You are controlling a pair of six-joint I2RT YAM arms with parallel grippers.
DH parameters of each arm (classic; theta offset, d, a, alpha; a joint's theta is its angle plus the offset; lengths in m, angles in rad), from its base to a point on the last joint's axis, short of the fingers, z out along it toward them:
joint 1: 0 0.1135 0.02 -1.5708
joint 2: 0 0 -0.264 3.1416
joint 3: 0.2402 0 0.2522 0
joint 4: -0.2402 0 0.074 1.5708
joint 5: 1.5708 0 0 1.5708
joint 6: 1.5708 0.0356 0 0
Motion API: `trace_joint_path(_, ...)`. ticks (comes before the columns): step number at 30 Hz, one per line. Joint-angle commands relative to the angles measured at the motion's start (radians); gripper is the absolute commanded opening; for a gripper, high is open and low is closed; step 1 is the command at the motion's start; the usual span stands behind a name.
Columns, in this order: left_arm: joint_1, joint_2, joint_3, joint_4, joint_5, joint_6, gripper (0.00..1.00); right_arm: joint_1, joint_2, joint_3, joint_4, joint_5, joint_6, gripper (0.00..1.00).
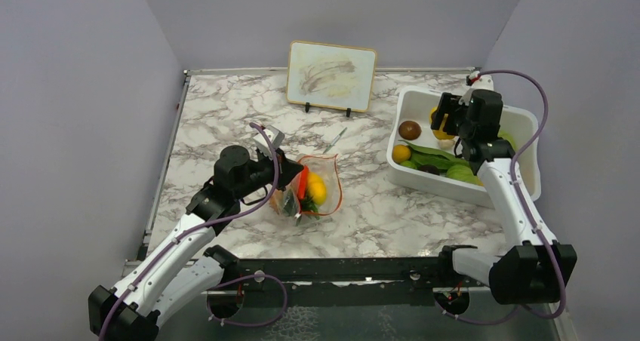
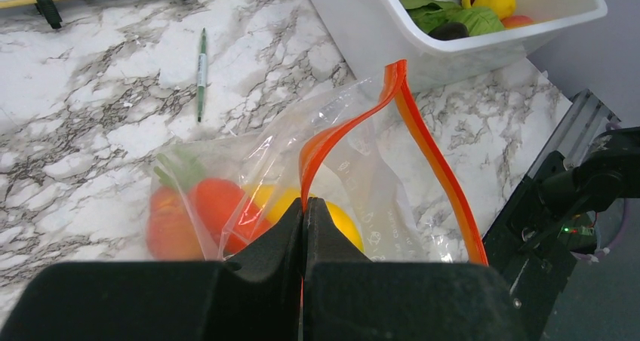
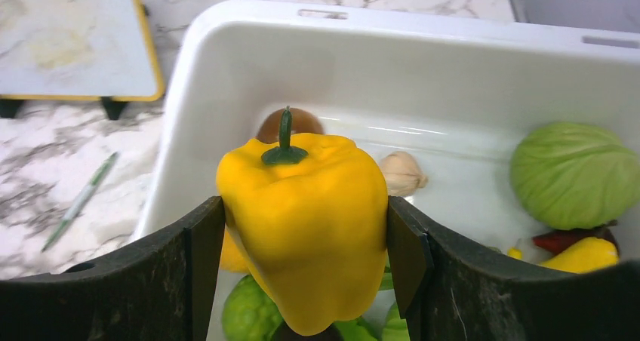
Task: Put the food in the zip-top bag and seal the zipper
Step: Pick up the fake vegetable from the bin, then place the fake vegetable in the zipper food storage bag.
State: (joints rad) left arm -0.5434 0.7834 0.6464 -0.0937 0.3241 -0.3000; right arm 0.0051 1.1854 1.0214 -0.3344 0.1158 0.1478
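The clear zip-top bag [image 1: 313, 190] lies mid-table with its mouth held up. It holds a red-orange fruit [image 2: 215, 209] and a yellow one [image 2: 343, 224]. My left gripper [image 2: 304, 205] is shut on the red-orange zipper strip [image 2: 423, 141] at the left side of the mouth; it also shows in the top view [image 1: 293, 176]. My right gripper [image 3: 306, 228] is shut on a yellow pepper [image 3: 306, 220] and holds it above the white bin [image 3: 392, 35]; it also shows in the top view [image 1: 447, 118].
The white bin [image 1: 521, 122] at the right holds a brown round fruit [image 1: 410, 130], an orange fruit [image 1: 401, 153], green leaves [image 1: 438, 158], a cabbage [image 3: 573, 175] and garlic [image 3: 402, 173]. A green and white pen [image 2: 201, 73] lies behind the bag. A framed board [image 1: 332, 75] stands at the back.
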Motion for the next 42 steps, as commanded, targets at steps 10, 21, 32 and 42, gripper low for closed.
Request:
trace_joint_path(10, 0.002, -0.014, 0.015, -0.009, -0.016, 0.019, 0.00, 0.088, -0.158, -0.053, 0.047, -0.402, 0.147, 0.50)
trace_joint_path(21, 0.002, 0.007, 0.031, 0.058, -0.005, -0.051, 0.00, 0.332, -0.183, -0.068, 0.157, -0.547, 0.174, 0.52)
trace_joint_path(32, 0.001, 0.046, 0.105, 0.077, 0.060, -0.128, 0.00, 0.469, -0.263, -0.187, 0.464, -0.868, 0.160, 0.52)
trace_joint_path(42, 0.001, 0.065, 0.160, 0.054, 0.095, -0.179, 0.00, 0.701, -0.183, -0.186, 0.559, -0.815, 0.092, 0.53)
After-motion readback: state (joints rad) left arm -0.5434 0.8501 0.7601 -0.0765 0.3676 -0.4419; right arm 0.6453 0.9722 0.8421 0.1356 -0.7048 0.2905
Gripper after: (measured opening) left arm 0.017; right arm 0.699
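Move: The yellow pepper is already in the right hand, over the bin. The open mouth of the zip-top bag lies about 34 cm to this hand's left, 16 cm back and 10 cm below. The brown fruit sits some 5 cm left, 5 cm ahead and 18 cm down, and the pen roughly 29 cm left, 3 cm ahead and 20 cm down. From the left hand, the bag's mouth is about 7 cm right, 3 cm back and 5 cm below. Right hand carries the gripped pepper 30 cm left, back and up to the bag, turning about 80 degrees counter-clockwise. ##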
